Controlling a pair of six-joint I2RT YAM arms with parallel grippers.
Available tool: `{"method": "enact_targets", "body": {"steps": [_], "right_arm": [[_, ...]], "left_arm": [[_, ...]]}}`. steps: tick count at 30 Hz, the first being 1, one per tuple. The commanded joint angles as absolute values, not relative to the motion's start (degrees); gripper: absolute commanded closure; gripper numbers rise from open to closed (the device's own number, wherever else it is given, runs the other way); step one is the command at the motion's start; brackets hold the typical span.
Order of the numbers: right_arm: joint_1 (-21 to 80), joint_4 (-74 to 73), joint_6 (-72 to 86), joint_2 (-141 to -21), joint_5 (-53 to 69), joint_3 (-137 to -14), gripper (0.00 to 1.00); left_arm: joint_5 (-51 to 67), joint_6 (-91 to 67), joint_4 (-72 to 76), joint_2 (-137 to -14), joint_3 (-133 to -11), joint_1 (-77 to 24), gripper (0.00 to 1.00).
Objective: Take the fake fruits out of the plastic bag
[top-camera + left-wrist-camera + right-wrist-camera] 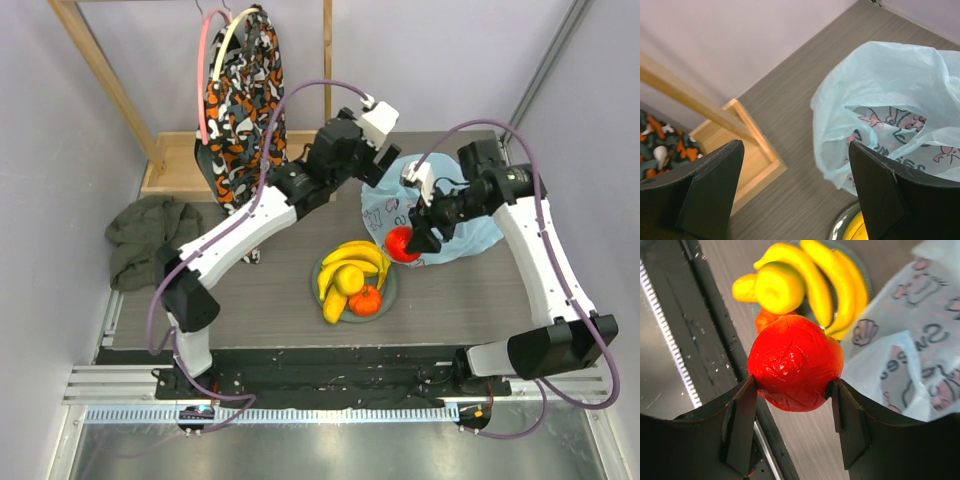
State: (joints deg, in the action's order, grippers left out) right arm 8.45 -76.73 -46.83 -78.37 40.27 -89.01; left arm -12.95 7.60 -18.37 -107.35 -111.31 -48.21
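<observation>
The light-blue plastic bag (440, 215) (890, 105) (910, 355) with its pink cartoon print lies crumpled at the back right of the table. My right gripper (408, 243) (792, 395) is shut on the red apple (401, 243) (795, 362), held in the air between the bag and the plate (392, 290). On the plate lie the banana bunch (352, 258) (827, 280), a yellow-green round fruit (348, 279) (779, 287), a long yellow fruit (335, 305) and a small orange one (366, 300). My left gripper (378, 165) (795, 190) hangs open above the table left of the bag, holding nothing.
A wooden rack base (175, 165) (747, 160) stands at the back left, with an orange-black-white patterned cloth (240, 95) on hangers above it. A dark green garment (150, 235) lies on the table along its left edge. The black rail (715, 340) runs along the near edge.
</observation>
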Motion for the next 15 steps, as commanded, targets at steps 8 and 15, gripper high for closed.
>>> {"method": "enact_targets", "body": {"steps": [8, 15], "right_arm": [[16.70, -75.06, -50.36, -86.92, 40.69, -83.23, 0.56], [18.81, -68.92, -45.71, -90.44, 39.91, -81.05, 0.55]], "left_arm": [[-11.60, 10.81, -20.12, -98.79, -106.00, -46.14, 0.10], [-10.29, 10.55, -20.65, -96.42, -102.75, -45.26, 0.10]]}}
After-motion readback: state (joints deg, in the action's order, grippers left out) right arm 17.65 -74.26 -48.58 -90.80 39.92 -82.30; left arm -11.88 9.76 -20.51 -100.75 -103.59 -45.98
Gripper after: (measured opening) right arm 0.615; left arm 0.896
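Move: The plate that my right hand is bringing the red fruit to has its middle about 11 cm to the left, 1 cm ahead and roughly 21 cm below. On it, the round yellow fruit is 13 cm left and level, the orange pumpkin 9 cm left and 4 cm back, the bananas 10 cm left and 6 cm ahead. The plastic bag lies some 18 cm ahead and 10 cm right. From my left hand, the plate is about 15 cm back, 3 cm left and far below. Still pinching the red fruit, I lower my right hand about 9 cm and carry it some 4 cm left towards the plate, swinging the fingers to point more steeply down, slightly back, without opening them. My empty, open left hand draws about 4 cm left, away from above the bag, rising a little and then sinking back. ##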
